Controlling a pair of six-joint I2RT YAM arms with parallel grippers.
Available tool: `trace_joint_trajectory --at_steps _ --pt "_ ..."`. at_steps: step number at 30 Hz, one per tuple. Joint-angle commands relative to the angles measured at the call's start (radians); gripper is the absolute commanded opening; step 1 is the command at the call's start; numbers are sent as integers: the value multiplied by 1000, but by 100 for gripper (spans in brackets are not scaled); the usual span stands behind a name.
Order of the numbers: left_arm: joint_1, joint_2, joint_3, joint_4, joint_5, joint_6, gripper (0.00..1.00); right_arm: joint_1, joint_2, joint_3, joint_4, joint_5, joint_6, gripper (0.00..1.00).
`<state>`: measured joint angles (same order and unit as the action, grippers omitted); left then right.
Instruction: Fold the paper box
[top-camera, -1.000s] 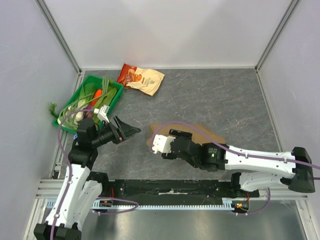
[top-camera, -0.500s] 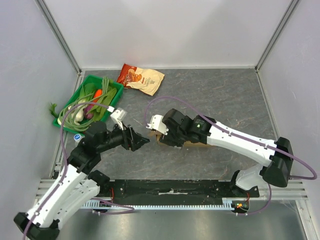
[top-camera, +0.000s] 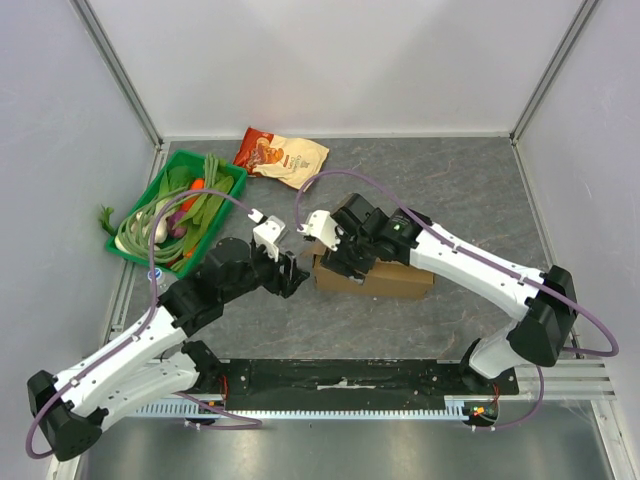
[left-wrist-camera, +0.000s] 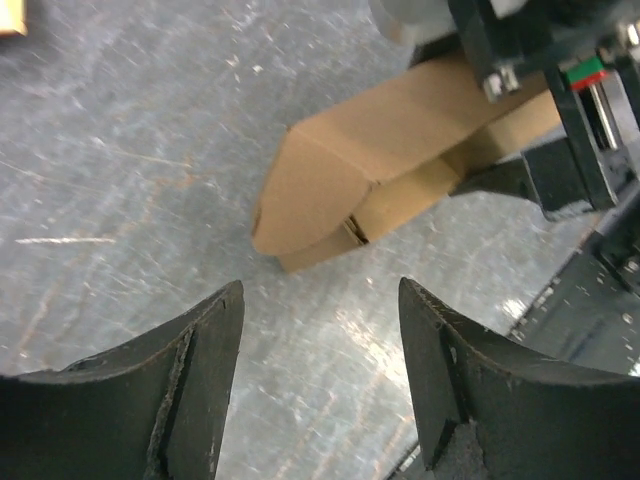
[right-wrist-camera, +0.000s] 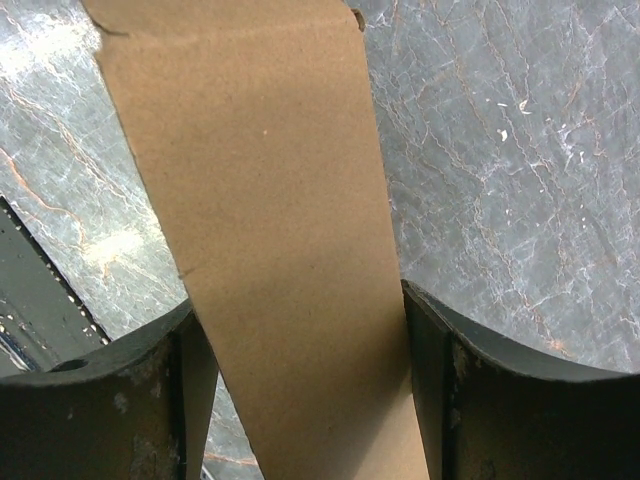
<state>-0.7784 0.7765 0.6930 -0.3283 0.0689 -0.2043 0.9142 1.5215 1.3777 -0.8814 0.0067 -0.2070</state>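
The paper box (top-camera: 390, 281) is a plain brown cardboard box held up above the table's middle, long side left to right. My right gripper (top-camera: 336, 264) comes down over its left end and is shut across the box's width; in the right wrist view the box (right-wrist-camera: 270, 200) fills the gap between the fingers (right-wrist-camera: 430, 370). My left gripper (top-camera: 297, 275) hovers just left of that end, open and holding nothing. In the left wrist view the box (left-wrist-camera: 370, 150) shows an angled end flap (left-wrist-camera: 300, 200) ahead of my left gripper (left-wrist-camera: 320, 300).
A green tray (top-camera: 231, 203) of vegetables stands at the back left. A cream-and-red snack bag (top-camera: 283, 158) lies at the back centre. Grey walls close in three sides. A black rail (top-camera: 340, 378) runs along the near edge.
My left arm has reached forward and right to the box's left end, its jaws narrowing a little. My right arm has turned the box almost in place.
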Motion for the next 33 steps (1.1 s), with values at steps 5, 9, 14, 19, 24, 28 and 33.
trace_joint_trajectory --at_steps 5,9,14,19,24,28,33 --pt "-5 90 56 149 -129 187 68 -21 19 -46 12 -89 20 55" --pt "-5 119 79 161 -93 203 66 -34 6 -54 24 -89 17 56" --pt "-4 164 105 179 -126 203 51 -34 -15 -69 39 -93 18 56" --pt "-5 205 132 199 -112 203 41 -35 -32 -83 55 -96 20 56" --pt "-4 239 148 213 -96 238 47 -35 -38 -95 67 -88 21 56" --pt "-5 263 155 227 -74 250 48 -37 -41 -95 73 -86 23 56" --pt "-4 287 180 221 -84 255 27 -37 -64 -107 97 -77 41 63"
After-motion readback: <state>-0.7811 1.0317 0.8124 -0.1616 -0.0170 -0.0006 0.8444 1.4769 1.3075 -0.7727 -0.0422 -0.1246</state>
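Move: The box's left end flap, at the near corner where it meets the lid, is about 6 cm ahead of the left hand and 4 cm to its right, roughly level with it. The box's middle lies some 16 cm to the left hand's right, 2 cm ahead and 7 cm lower; the right gripper is about 11 cm right and 4 cm ahead. From the right hand, which already straddles the box, that flap corner is roughly 7 cm left, 2 cm ahead and slightly higher. Forward about 6 cm goes the left hand, drifting right as it nears the box's left end flap, its fingertips tipping up some 10 degrees. After the first few centimetres its fingers narrow to about half their gap around the flap's corner, not shut. The right hand keeps the box straddled between its fingers, easing forward 1 to 2 cm while turning slightly clockwise and rolling its left side up. ##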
